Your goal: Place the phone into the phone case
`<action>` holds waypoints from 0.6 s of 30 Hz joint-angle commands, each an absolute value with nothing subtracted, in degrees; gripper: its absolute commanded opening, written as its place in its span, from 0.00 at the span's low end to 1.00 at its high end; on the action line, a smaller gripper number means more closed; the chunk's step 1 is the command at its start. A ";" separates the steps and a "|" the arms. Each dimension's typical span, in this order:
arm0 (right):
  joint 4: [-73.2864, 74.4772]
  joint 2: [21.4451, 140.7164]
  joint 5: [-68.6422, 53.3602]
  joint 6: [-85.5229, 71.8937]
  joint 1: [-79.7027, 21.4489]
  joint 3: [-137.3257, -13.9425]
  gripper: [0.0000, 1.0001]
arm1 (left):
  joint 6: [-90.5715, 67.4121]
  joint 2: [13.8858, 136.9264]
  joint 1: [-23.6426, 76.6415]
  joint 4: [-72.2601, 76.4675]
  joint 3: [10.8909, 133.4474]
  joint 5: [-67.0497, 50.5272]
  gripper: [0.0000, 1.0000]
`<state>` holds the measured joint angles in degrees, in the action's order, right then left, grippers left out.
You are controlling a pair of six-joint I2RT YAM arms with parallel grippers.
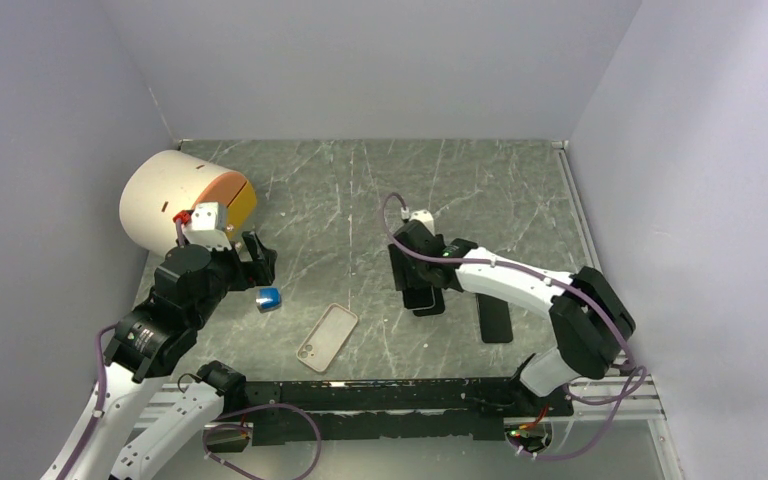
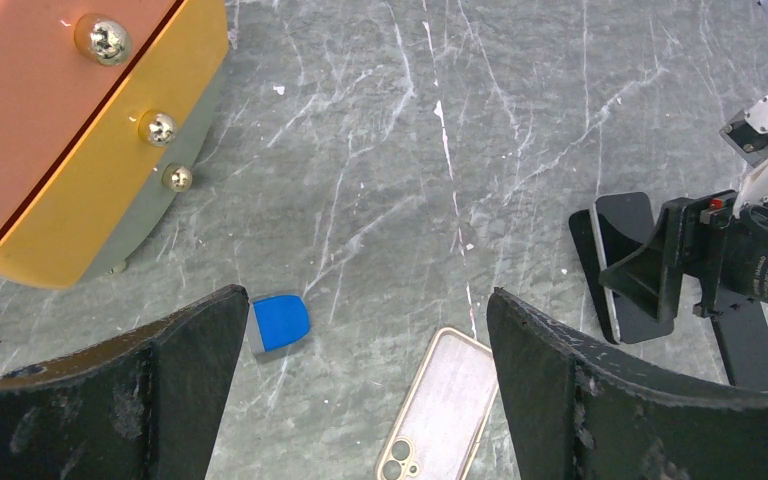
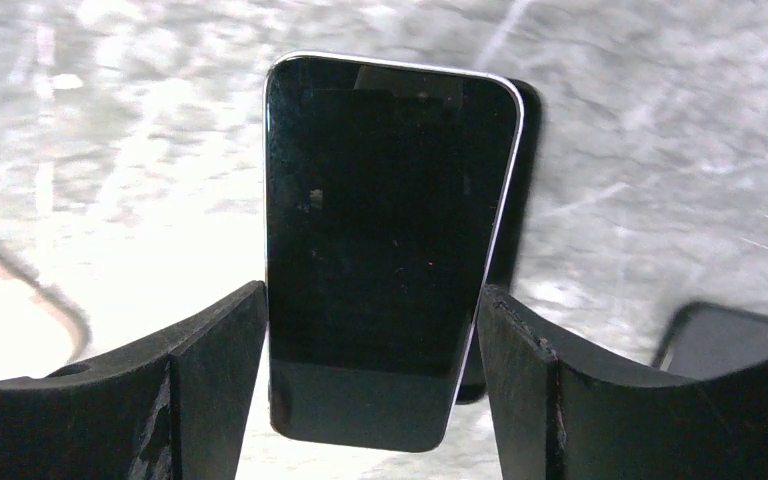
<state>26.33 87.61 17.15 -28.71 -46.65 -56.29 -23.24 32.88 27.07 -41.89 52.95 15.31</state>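
Observation:
The pale beige phone case (image 1: 328,337) lies flat on the marble table with its camera cutout at the near end. In the left wrist view the phone case (image 2: 440,405) is below and between my spread fingers. My left gripper (image 1: 258,255) (image 2: 368,300) hangs open above the table, holding nothing. A black phone (image 3: 380,200) with a silver rim sits between the fingers of my right gripper (image 3: 372,300), both pads against its long sides. It is raised a little, with a flat black object beneath. From above, the right gripper (image 1: 415,270) and phone (image 1: 402,272) are right of the case.
A small blue block (image 1: 268,297) (image 2: 280,322) lies left of the case. A large cream cylinder with an orange and yellow face (image 1: 175,200) (image 2: 70,120) stands at the far left. Another black phone (image 1: 495,322) (image 3: 720,335) lies flat to the right. Walls close in three sides.

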 commanded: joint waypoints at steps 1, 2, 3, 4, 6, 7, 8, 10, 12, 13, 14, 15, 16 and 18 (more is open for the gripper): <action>24.38 83.87 18.55 -26.96 -43.45 -52.98 0.31 | -23.64 33.30 26.89 -41.40 53.09 15.06 0.94; 23.75 83.66 18.24 -26.79 -42.75 -52.25 0.31 | -23.64 33.34 26.85 -41.43 53.09 14.98 0.94; 23.08 83.53 17.80 -26.48 -42.16 -51.48 0.31 | -23.69 33.44 26.85 -41.48 53.07 14.96 0.94; 22.34 83.50 17.53 -26.18 -41.72 -50.90 0.31 | -23.71 33.44 26.89 -41.43 53.15 14.94 0.94; 21.22 83.62 17.13 -25.72 -41.04 -50.13 0.31 | -23.74 33.49 26.89 -41.52 53.17 15.01 0.94; 20.77 83.79 17.14 -25.55 -40.92 -49.92 0.31 | -23.81 33.38 26.89 -41.52 53.17 15.03 0.94; 20.30 84.09 17.22 -25.38 -40.83 -49.78 0.31 | -23.82 33.40 26.89 -41.49 53.11 15.03 0.94; 19.91 85.29 17.49 -25.40 -40.65 -50.00 0.32 | -23.74 33.38 26.85 -41.28 52.96 15.03 0.94; 19.80 86.48 17.53 -25.36 -40.55 -50.55 0.32 | -23.66 33.41 26.89 -41.22 53.00 14.94 0.94; 19.61 87.02 17.42 -25.32 -40.55 -50.76 0.32 | -23.64 33.52 26.88 -41.22 53.06 14.94 0.94; 19.36 87.47 17.22 -25.31 -40.52 -50.86 0.32 | -23.61 33.60 26.85 -41.33 53.06 15.02 0.94; 19.12 87.86 17.07 -25.36 -40.58 -50.89 0.32 | -23.58 33.63 26.88 -41.44 53.16 15.03 0.94; 19.03 88.26 16.89 -25.53 -40.53 -50.97 0.32 | -23.56 33.75 26.85 -41.47 53.25 15.17 0.94; 19.33 89.14 16.54 -26.27 -40.59 -51.18 0.32 | -23.60 33.61 26.84 -41.46 53.22 15.20 0.94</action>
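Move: The black phone case that the right hand's held phone is going to lies about 4 cm to its right, roughly 1 cm ahead and some 5 cm below. The other black phone lies about 21 cm to the right of this hand and 6 cm back; the beige case is some 20 cm to its left and 12 cm back. From the idle left hand, the black phone case lies about 35 cm to the right, 6 cm ahead and 26 cm down. Keeping its pinch on the phone's two long edges, the right hand sweeps it about 5 cm to the right over the black phone case, sinking as it goes, and dips its left side by a few degrees. The sideways travel then stops and drifts back slightly left while the hand goes on down more slowly, some 3.5 cm lower in all, bringing the phone close above the case with the fingers still shut on it. ##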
